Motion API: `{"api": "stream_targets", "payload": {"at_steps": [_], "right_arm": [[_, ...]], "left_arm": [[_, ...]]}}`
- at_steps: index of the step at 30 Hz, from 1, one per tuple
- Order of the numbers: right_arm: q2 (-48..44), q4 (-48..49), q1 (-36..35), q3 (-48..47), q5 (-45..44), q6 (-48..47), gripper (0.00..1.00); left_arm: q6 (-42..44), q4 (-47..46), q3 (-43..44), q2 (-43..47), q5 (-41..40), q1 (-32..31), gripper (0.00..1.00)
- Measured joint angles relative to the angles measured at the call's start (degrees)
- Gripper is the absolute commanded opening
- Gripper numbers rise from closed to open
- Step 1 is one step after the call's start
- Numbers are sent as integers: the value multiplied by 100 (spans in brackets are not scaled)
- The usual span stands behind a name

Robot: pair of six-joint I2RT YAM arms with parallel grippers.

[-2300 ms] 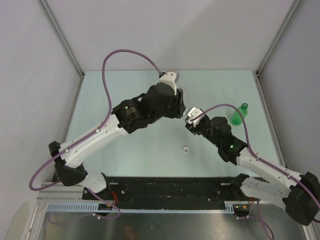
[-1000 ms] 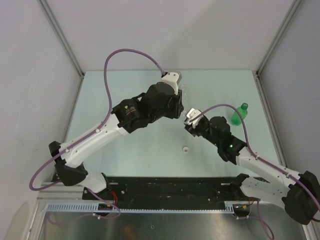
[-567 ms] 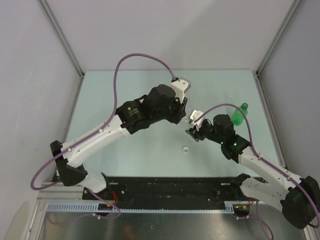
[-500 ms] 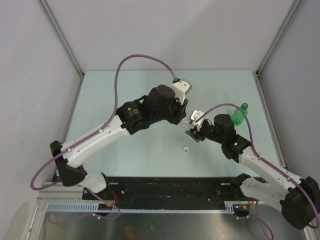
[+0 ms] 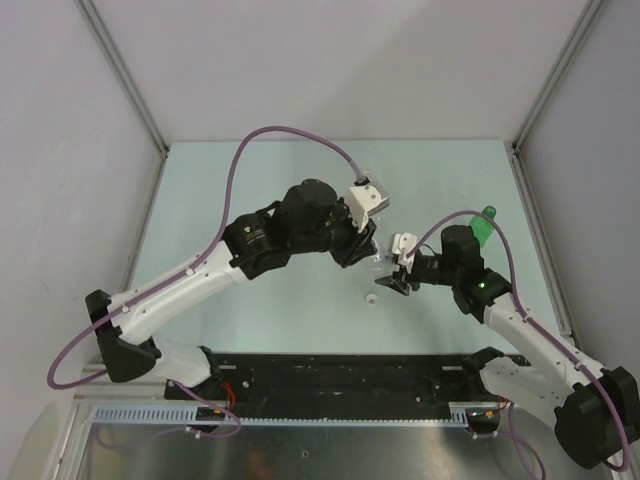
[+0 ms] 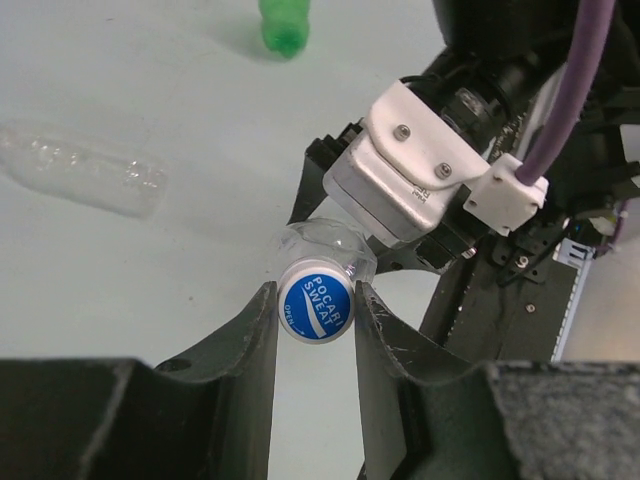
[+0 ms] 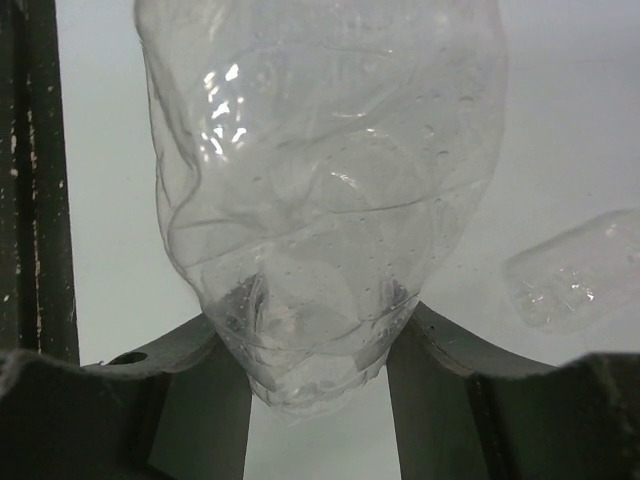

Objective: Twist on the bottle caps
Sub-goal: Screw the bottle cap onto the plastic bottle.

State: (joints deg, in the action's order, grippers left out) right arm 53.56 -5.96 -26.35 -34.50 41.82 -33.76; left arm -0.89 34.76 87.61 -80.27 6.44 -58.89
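Note:
In the left wrist view, my left gripper (image 6: 314, 302) is shut on a white bottle cap with a blue printed top (image 6: 315, 309). The cap sits on the neck of a clear bottle (image 6: 330, 245). My right gripper (image 7: 318, 352) is shut on the base of this same clear ribbed bottle (image 7: 320, 190), which is held off the table. From above, the left gripper (image 5: 367, 256) and the right gripper (image 5: 393, 281) meet over the table's middle. A second clear bottle (image 6: 85, 180) lies on its side. The green bottle (image 5: 482, 227) stands at the right. A loose white cap (image 5: 371, 298) lies on the table.
The pale green table (image 5: 250, 190) is walled by grey panels with metal posts at the back corners. A black base rail (image 5: 340, 375) runs along the near edge. The left arm's purple cable (image 5: 290, 135) arches over the back of the table.
Both arms have swung toward the near edge, carrying the clear bottle with them. The left wrist has turned and the right gripper now points left over the loose white cap.

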Motion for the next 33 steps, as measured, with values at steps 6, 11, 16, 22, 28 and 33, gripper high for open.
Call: {"api": "stream_targets", "payload": {"at_steps": [6, 11, 16, 22, 28, 33], "right_arm": [[0, -409, 149, 0, 428, -466, 0], [-2, -697, 210, 0, 667, -813, 0], [-44, -883, 323, -2, 898, -1119, 0], [-138, -1054, 415, 0, 944, -1414, 0], [-243, -1067, 448, -2, 1080, -1602, 0], [-251, -1067, 452, -13, 1246, -1716, 0]], "left_arm": [[140, -125, -234, 46, 433, -2, 0], [599, -317, -581, 227, 693, -74, 0], [1329, -520, -750, 275, 1051, -116, 1], [2277, -553, -765, 234, 1543, -118, 1], [3136, -553, -809, 315, 2048, -92, 0], [3801, -498, -835, 363, 2382, -90, 0]]}}
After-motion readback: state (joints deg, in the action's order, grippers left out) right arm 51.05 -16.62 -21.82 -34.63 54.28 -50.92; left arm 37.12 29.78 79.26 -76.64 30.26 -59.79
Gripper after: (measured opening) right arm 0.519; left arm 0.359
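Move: The left gripper already pinches the cap on the plastic bottle's mouth; the bottle's middle lies about 3 cm ahead of this hand, 6 cm right and 7 cm below. From the right gripper, which grips the bottle low down, the cap is some 3 cm back, 10 cm left and 12 cm up. On the table, the loose cap is roughly 2 cm ahead, 3 cm right and 29 cm below the left hand; the lying bottle is about 30 cm ahead, 4 cm right, equally low. Screw the cap on: roll the left gripper some 40 degrees about its own pointing line, clockwise as seen from behind the cap, with the fingers kept pinched on it. Bring this hand back about 5 cm meanwhile, dipping first, and follow with the right gripper, drawing the held bottle back nearly 3 cm with a slight counter-clockwise swing. ##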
